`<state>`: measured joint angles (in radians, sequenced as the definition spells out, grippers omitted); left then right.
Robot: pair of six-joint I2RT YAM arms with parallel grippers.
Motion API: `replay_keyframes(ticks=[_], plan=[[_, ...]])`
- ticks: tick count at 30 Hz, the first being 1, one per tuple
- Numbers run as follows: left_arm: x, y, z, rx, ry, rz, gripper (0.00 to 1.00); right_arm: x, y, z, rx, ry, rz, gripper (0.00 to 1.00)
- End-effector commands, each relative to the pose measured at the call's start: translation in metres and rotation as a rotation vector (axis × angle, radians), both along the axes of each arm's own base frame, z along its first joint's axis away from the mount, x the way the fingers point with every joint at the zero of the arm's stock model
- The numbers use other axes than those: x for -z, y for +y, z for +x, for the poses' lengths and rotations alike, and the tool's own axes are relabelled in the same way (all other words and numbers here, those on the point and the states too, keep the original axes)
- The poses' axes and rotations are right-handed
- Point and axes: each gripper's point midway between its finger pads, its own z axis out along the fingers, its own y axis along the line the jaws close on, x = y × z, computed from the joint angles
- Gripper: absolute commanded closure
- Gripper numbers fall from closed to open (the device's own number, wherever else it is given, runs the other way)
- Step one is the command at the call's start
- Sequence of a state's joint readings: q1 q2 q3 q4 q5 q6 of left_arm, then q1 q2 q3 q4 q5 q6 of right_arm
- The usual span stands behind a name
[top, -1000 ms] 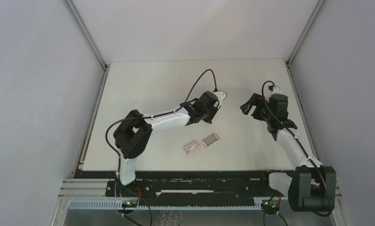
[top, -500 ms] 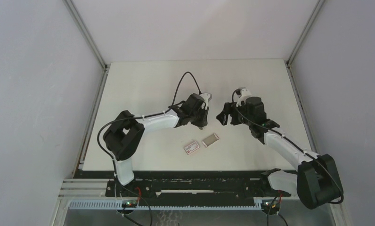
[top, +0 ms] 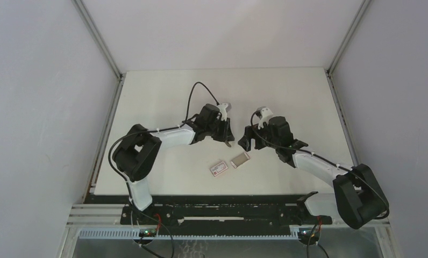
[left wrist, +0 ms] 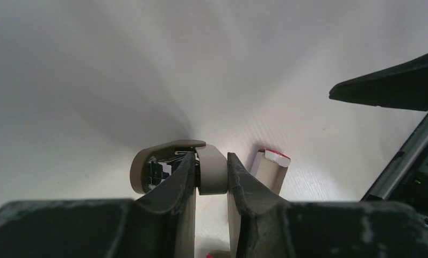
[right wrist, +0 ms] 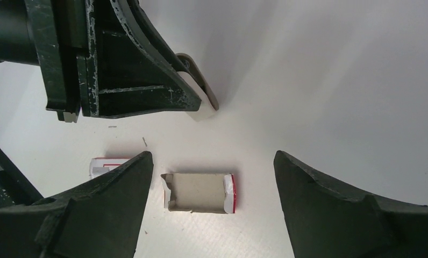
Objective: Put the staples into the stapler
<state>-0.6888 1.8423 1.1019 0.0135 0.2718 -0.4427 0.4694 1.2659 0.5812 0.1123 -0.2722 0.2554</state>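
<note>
My left gripper (left wrist: 211,157) is shut on the small beige-pink stapler (left wrist: 212,174), whose top arm (left wrist: 147,161) is hinged open to the left. It holds the stapler just behind the staple tray (top: 240,159). The tray is a flat grey-brown rectangle with a red-and-white end and lies on the table. In the right wrist view it (right wrist: 198,192) lies below and between the fingers of my open, empty right gripper (right wrist: 212,155). I cannot make out single staple strips in it. The white box with a red label (top: 219,169) lies next to the tray, half hidden by my right finger (right wrist: 107,165).
The white table (top: 163,102) is bordered by grey walls and metal rails (top: 100,145) at its sides. In the top view the two grippers (top: 227,138) (top: 244,142) stand close together above the tray. A few loose staple bits (right wrist: 144,141) lie near the box.
Both arms have swung left and toward the near edge. The left gripper carried the stapler along. The right gripper came from the right side to hover over the tray.
</note>
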Motion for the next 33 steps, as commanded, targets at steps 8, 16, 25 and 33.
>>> replay_keyframes(ticks=[8, 16, 25, 33], plan=[[-0.019, 0.017, -0.005, 0.038, 0.08, -0.173, 0.99, 0.008, 0.041, 0.011, -0.182, -0.208, -0.014, 0.17], [-0.019, 0.028, -0.014, 0.065, 0.118, -0.202, 1.0, 0.031, 0.076, 0.021, -0.278, -0.309, -0.08, 0.23], [-0.019, 0.028, -0.02, 0.083, 0.137, -0.21, 1.0, 0.05, 0.097, 0.028, -0.349, -0.38, -0.11, 0.32], [-0.02, 0.029, -0.02, 0.083, 0.14, -0.218, 0.99, 0.056, 0.106, 0.025, -0.379, -0.372, -0.119, 0.73]])
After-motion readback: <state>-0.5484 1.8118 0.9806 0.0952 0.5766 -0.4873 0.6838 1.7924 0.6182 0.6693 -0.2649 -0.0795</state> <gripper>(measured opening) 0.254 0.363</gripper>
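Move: My left hand already holds the opened stapler, its middle about 1 cm right of the hand point and 2 cm below. From my right hand the stapler is some 8 cm left, 4 cm ahead and 5 cm lower. The empty tray is about 3 cm left, 1 cm ahead and 8 cm below my right hand; the staples box is roughly 12 cm left, 3 cm back and also 8 cm down. I swing my open right hand about 9 cm left and sink it some 8 cm, over the tray and in under my left fingers, turning counter-clockwise by about 20 degrees, then start closing its fingers around the low part of the stapler. My left hand keeps its pinch, drawing the stapler about 3 cm left and slightly back with a small tilt. ##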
